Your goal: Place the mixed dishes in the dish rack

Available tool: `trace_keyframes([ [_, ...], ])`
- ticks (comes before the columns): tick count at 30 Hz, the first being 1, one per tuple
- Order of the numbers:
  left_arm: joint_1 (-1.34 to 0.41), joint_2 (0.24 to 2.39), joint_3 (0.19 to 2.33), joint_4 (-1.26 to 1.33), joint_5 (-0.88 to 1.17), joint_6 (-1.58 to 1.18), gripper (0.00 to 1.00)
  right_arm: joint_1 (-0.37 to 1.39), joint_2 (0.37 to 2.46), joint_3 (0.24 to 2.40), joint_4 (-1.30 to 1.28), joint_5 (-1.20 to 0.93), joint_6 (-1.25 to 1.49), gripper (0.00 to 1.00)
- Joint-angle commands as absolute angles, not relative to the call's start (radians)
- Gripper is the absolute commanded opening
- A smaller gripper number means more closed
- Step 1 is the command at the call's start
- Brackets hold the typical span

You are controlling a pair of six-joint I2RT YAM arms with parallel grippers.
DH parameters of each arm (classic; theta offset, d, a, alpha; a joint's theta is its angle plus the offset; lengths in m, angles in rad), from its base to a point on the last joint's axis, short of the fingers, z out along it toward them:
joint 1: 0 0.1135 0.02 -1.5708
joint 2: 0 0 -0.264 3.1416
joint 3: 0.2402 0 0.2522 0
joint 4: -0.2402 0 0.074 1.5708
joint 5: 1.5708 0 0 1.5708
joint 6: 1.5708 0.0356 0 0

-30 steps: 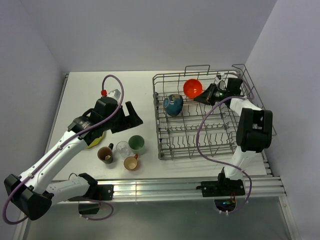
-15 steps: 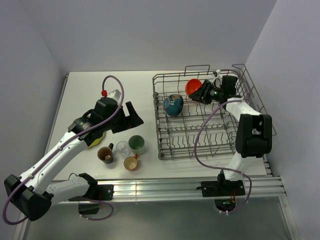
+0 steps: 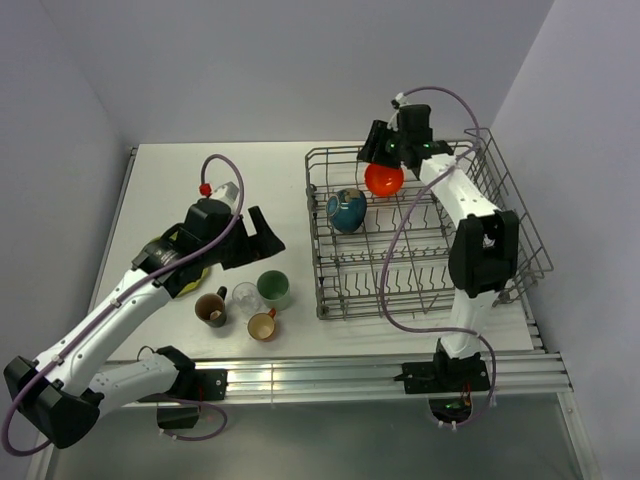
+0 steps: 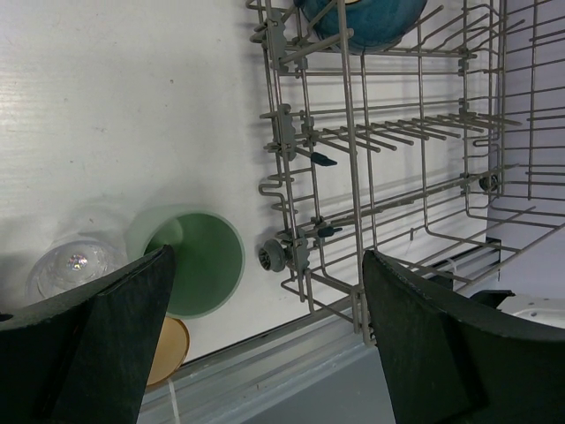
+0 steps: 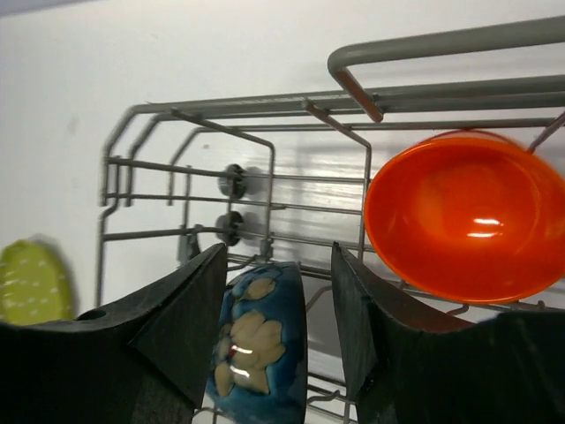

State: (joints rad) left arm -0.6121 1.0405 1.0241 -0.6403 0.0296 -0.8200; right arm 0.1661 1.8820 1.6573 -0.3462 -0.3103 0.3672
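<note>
The grey wire dish rack [image 3: 330,300] stands on the right of the table. An orange-red bowl [image 3: 384,179] leans at its back and a blue bowl [image 3: 347,209] stands on edge to its left. My right gripper [image 3: 373,149] hovers open and empty above the rack's back rim, over these bowls. In the right wrist view [image 5: 278,265] the blue bowl [image 5: 260,349] lies below the jaws and the orange-red bowl [image 5: 459,216] to the right. My left gripper [image 3: 256,234] is open and empty above the pale green cup [image 3: 273,288], clear glass [image 3: 246,296], dark brown mug [image 3: 211,308] and small orange cup [image 3: 262,326].
The yellow-green plate [image 3: 191,277] lies mostly hidden under my left arm. In the left wrist view the left gripper [image 4: 265,256] frames the pale green cup [image 4: 190,261], the clear glass [image 4: 71,265] and the rack's near left corner [image 4: 291,256]. The table's aluminium front rail [image 3: 330,375] runs below.
My right gripper has risen and swung left from beside the orange-red bowl to above the rack's back rim. The bowl stays leaning in the rack. My left arm has barely shifted.
</note>
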Motion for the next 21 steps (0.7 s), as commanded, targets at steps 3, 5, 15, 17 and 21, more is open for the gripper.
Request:
trace_keyframes([
  [3,-0.612,1.006,1.016,-0.617,0.035,-0.801,0.93,0.244,1.985,1.787,-0.540,-0.003,0.322,0.58],
  [5,-0.612,1.002,1.006,-0.609,0.043,-0.802,0.93,0.267,1.996,1.792,-0.549,0.110,0.333,0.57],
  [15,-0.612,1.006,0.999,-0.600,0.055,-0.802,0.93,0.354,2.080,1.838,-0.611,0.382,0.354,0.57],
  [17,-0.612,1.005,0.997,-0.600,0.052,-0.802,0.93,0.360,2.092,1.847,-0.603,0.403,0.345,0.56],
  [21,-0.612,1.008,1.000,-0.604,0.054,-0.798,0.93,0.364,2.152,1.913,-0.618,0.428,0.324,0.56],
])
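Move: The red bowl, already released and tilted in the rack, sits about 6 cm back and 2 cm to the right of the half-open right hand, roughly 10 cm below it. The blue bowl stands some 12 cm back and 6 cm to the left of that hand, about 11 cm lower. From the idle left hand, the red bowl is around 14 cm ahead, 24 cm right and 12 cm down. The right hand sinks some 9 cm towards the red bowl, rolling left-side-down about 30 degrees, fingers still open. ##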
